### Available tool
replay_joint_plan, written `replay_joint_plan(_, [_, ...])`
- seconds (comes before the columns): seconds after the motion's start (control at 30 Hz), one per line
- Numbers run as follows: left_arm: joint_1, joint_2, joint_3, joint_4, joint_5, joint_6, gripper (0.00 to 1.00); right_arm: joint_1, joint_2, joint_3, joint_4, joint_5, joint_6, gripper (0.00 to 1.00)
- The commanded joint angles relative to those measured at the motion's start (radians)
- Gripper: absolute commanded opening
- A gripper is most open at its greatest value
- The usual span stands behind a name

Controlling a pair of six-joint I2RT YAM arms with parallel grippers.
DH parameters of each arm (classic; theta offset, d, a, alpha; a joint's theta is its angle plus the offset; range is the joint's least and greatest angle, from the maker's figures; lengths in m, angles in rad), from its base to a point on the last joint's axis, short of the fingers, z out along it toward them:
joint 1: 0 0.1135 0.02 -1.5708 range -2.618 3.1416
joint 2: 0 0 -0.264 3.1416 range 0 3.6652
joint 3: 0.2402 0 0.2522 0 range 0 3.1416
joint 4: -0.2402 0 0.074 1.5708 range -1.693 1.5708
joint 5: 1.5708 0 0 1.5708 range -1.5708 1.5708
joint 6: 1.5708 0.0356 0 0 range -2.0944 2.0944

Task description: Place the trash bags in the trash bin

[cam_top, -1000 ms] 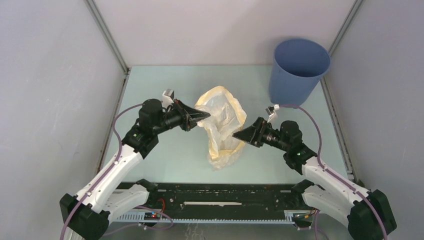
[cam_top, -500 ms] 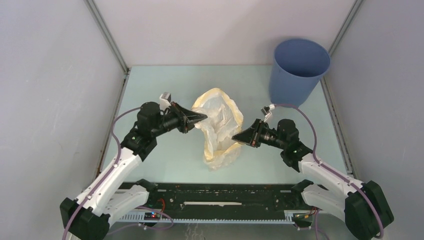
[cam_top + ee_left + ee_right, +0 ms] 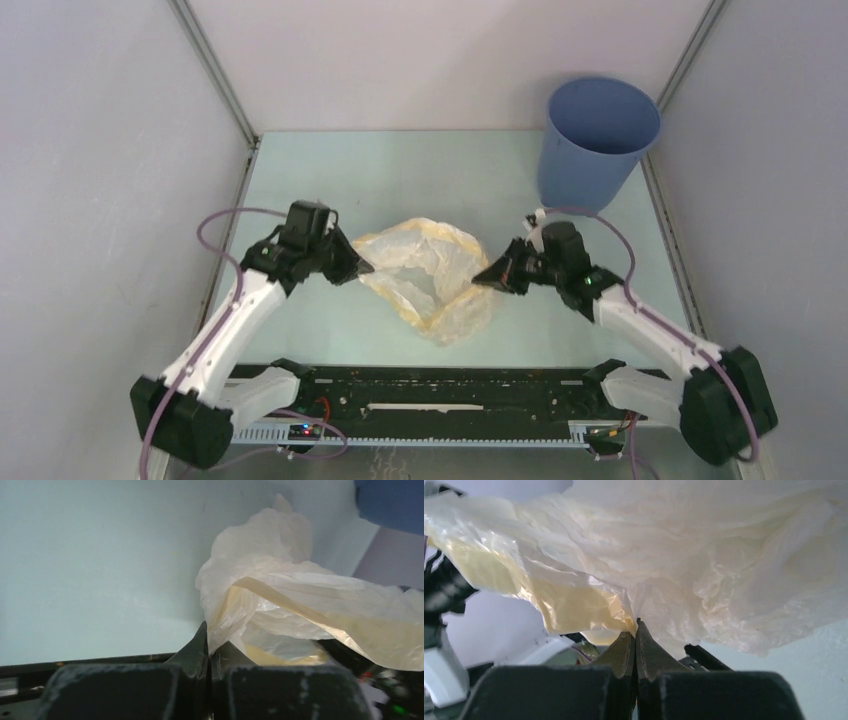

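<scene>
The trash bag (image 3: 425, 272) is a crinkly, pale yellowish plastic sheet, stretched out between my two grippers over the middle of the table. My left gripper (image 3: 366, 268) is shut on its left edge; in the left wrist view the film of the bag (image 3: 280, 595) runs into the closed tips of that gripper (image 3: 210, 647). My right gripper (image 3: 479, 280) is shut on the right edge. The right wrist view shows the bag (image 3: 684, 555) hanging above this gripper (image 3: 637, 630), pinched between its tips. The blue trash bin (image 3: 597, 140) stands upright at the far right corner, apart from both grippers.
Grey walls with metal corner posts (image 3: 215, 70) enclose the pale green table (image 3: 400, 170) on three sides. A black rail (image 3: 430, 395) runs along the near edge between the arm bases. The bin's blue side (image 3: 390, 502) shows in the left wrist view's top right corner.
My right gripper has shut on the bag's right edge. The left arm has swung left and toward the near side, and the bag has been drawn wider and flatter between the two grippers.
</scene>
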Motion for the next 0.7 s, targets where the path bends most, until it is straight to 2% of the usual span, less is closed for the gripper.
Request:
replay_joint_plan(0.0, [0.028,0.189,0.3,-0.148,-0.139,0.198,0.0,-0.047,0.209,0.428,-0.295,0.085,-0.092,0.0])
replay_joint_plan(0.1, [0.032,0.326,0.649,-0.294,-0.226,0.235,0.0,-0.086,0.386,0.903,-0.645,0.138,-0.21,0.0])
replay_joint_plan(0.17, [0.031,0.343,0.901,-0.342,-0.274,0.233,0.0,-0.071,0.426,1.256,-0.815,0.254,-0.293,0.0])
replay_joint_plan(0.23, [0.015,0.302,1.08,-0.309,-0.33,0.236,0.0,-0.031,0.395,1.494,-0.825,0.301,-0.362,0.0])
replay_joint_plan(0.27, [0.001,0.263,1.119,-0.243,-0.359,0.255,0.0,-0.013,0.359,1.542,-0.775,0.29,-0.392,0.0])
replay_joint_plan(0.33, [-0.024,0.159,1.069,-0.102,-0.418,0.304,0.0,0.005,0.276,1.507,-0.613,0.216,-0.444,0.0])
replay_joint_plan(0.43, [-0.022,-0.032,0.74,0.087,-0.474,0.317,0.02,0.018,0.149,1.265,-0.406,0.189,-0.454,0.0])
replay_joint_plan(0.53, [0.016,-0.13,0.391,0.045,-0.428,0.225,0.0,0.011,0.071,0.909,-0.342,0.202,-0.444,0.0])
replay_joint_plan(0.6, [0.026,-0.129,0.141,-0.005,-0.317,0.185,0.0,0.007,0.085,0.673,-0.398,0.173,-0.433,0.0])
replay_joint_plan(0.67, [0.028,-0.117,-0.001,-0.053,-0.212,0.164,0.0,0.032,0.132,0.529,-0.475,0.131,-0.442,0.0])
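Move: Both hands already pinch opposite sides of the open trash bag's rim. The bag's middle lies about 11 cm to the left hand's right, level with it fore and aft and some 5 cm lower; from the right hand it is about 10 cm to the left, 2 cm farther out and 4 cm down. The bin stands roughly 32 cm ahead of the right hand and 27 cm to its right, its middle near hand height. Keeping their pinches on the bag's rim, both hands swing forward 10 to 15 cm, then whip steeply up while drawing back, the left to about 34 cm and the right to some 42 cm above where they began, and drop some 9 cm again at the end. The fingers tip upward by as much as 60 degrees on the way, easing back slightly at the end, and the hands spread about 10 cm farther apart, pulling the rim sideways between them. ##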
